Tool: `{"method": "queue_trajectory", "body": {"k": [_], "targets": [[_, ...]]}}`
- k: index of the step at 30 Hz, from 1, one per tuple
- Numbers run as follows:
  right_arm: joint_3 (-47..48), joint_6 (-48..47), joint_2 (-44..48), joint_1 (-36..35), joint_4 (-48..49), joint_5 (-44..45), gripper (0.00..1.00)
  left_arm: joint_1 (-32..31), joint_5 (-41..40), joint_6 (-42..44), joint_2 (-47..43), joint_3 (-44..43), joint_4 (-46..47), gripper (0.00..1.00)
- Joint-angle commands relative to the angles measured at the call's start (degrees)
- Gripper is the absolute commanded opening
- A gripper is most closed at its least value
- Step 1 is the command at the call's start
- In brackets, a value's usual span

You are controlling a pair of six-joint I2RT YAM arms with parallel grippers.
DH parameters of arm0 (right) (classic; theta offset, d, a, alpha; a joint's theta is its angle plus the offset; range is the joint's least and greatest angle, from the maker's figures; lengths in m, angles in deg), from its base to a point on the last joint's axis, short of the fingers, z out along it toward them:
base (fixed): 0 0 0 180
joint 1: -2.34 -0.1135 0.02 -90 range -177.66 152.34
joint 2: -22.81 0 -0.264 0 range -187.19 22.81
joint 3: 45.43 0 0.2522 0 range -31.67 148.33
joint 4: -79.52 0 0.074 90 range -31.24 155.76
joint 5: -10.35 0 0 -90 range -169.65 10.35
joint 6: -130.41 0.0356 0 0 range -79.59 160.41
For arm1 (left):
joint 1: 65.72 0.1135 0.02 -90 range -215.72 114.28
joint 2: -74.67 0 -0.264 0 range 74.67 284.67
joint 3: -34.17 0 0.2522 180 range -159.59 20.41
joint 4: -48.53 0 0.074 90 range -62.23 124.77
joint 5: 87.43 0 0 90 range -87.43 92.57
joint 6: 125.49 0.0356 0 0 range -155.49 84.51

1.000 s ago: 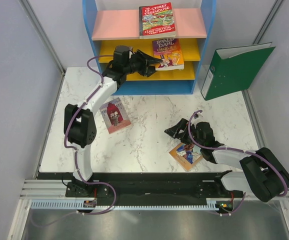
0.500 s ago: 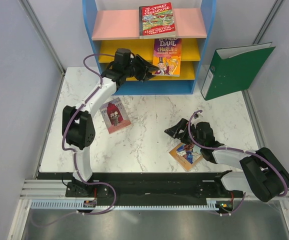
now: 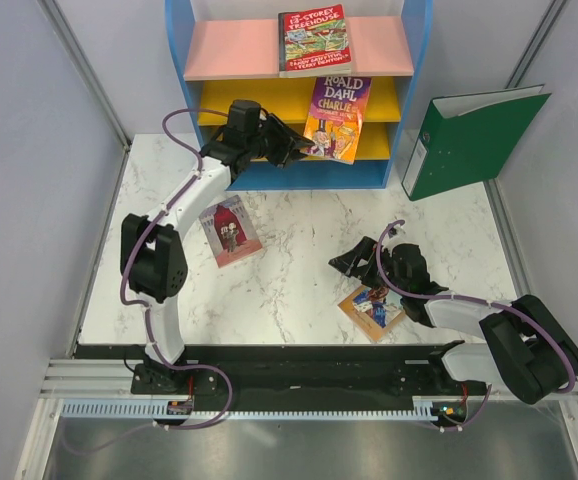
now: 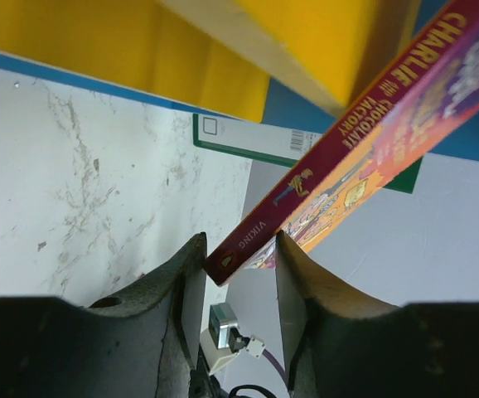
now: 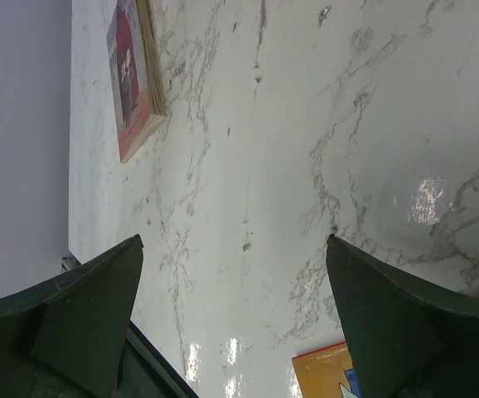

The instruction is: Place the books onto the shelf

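My left gripper [image 3: 307, 150] [image 4: 239, 249] is at the front of the blue-framed shelf [image 3: 234, 48], shut on the lower corner of a purple-orange "Charlie" book [image 3: 337, 118] [image 4: 372, 124]. That book hangs tilted against the yellow boards [image 4: 322, 41]. A red-green book [image 3: 315, 40] lies on the pink top board. On the table lie a maroon book [image 3: 230, 230] [image 5: 132, 75] and an orange illustrated book [image 3: 374, 308] [image 5: 331, 373]. My right gripper [image 3: 354, 262] [image 5: 235, 249] hovers open just behind the orange book, holding nothing.
A big green ring binder [image 3: 469, 140] [image 4: 248, 141] leans against the wall to the right of the shelf. Grey walls close in the marble table [image 3: 299, 250] on both sides.
The left gripper drew back slightly to the left and swung the Charlie book to a steep tilt. The right arm has not moved.
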Motion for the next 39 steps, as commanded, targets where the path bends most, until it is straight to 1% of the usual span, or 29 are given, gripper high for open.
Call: {"method": "queue_trajectory", "body": {"k": [1, 9, 20, 26, 33, 39], "targets": [[-0.2, -0.3, 0.3, 0.0, 2.5, -0.7, 0.98, -0.2, -1.9, 1.3, -0.1, -4.2, 4.0, 0.43], [-0.2, -0.3, 0.4, 0.0, 2.4, -0.8, 0.98, -1.6, 0.4, -3.5, -0.2, -2.9, 12.0, 0.43], [-0.3, -0.3, 0.4, 0.0, 2.4, -0.8, 0.98, -5.3, 1.1, -8.7, 10.7, -18.3, 12.4, 0.43], [-0.3, -0.2, 0.2, -0.1, 2.6, -1.0, 0.98, -6.6, 1.0, -12.3, 14.9, -24.3, 12.9, 0.43], [-0.3, 0.0, -0.2, 0.0, 2.8, -1.3, 0.98, -8.0, 0.8, -16.4, 18.0, -25.8, 16.9, 0.43], [-0.2, 0.1, -0.3, 0.0, 2.8, -1.3, 0.98, -9.5, -0.3, -18.3, 20.9, -30.0, 17.1, 0.43]]}}
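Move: The left hand has the Roald Dahl book's near-left corner between its fingers, the book slanting down off the upper yellow shelf. Its spot at that shelf's right end lies about 16 cm right, 9 cm ahead and 5 cm above. The 13-Storey Treehouse book lies roughly 13 cm ahead, 3 cm right and 14 cm higher. From the right hand the spot is some 24 cm ahead, 6 cm right and 22 cm up. The left hand lifts the still-pinched book about 5 cm, then carries it right, some 12 cm altogether, easing forward. ##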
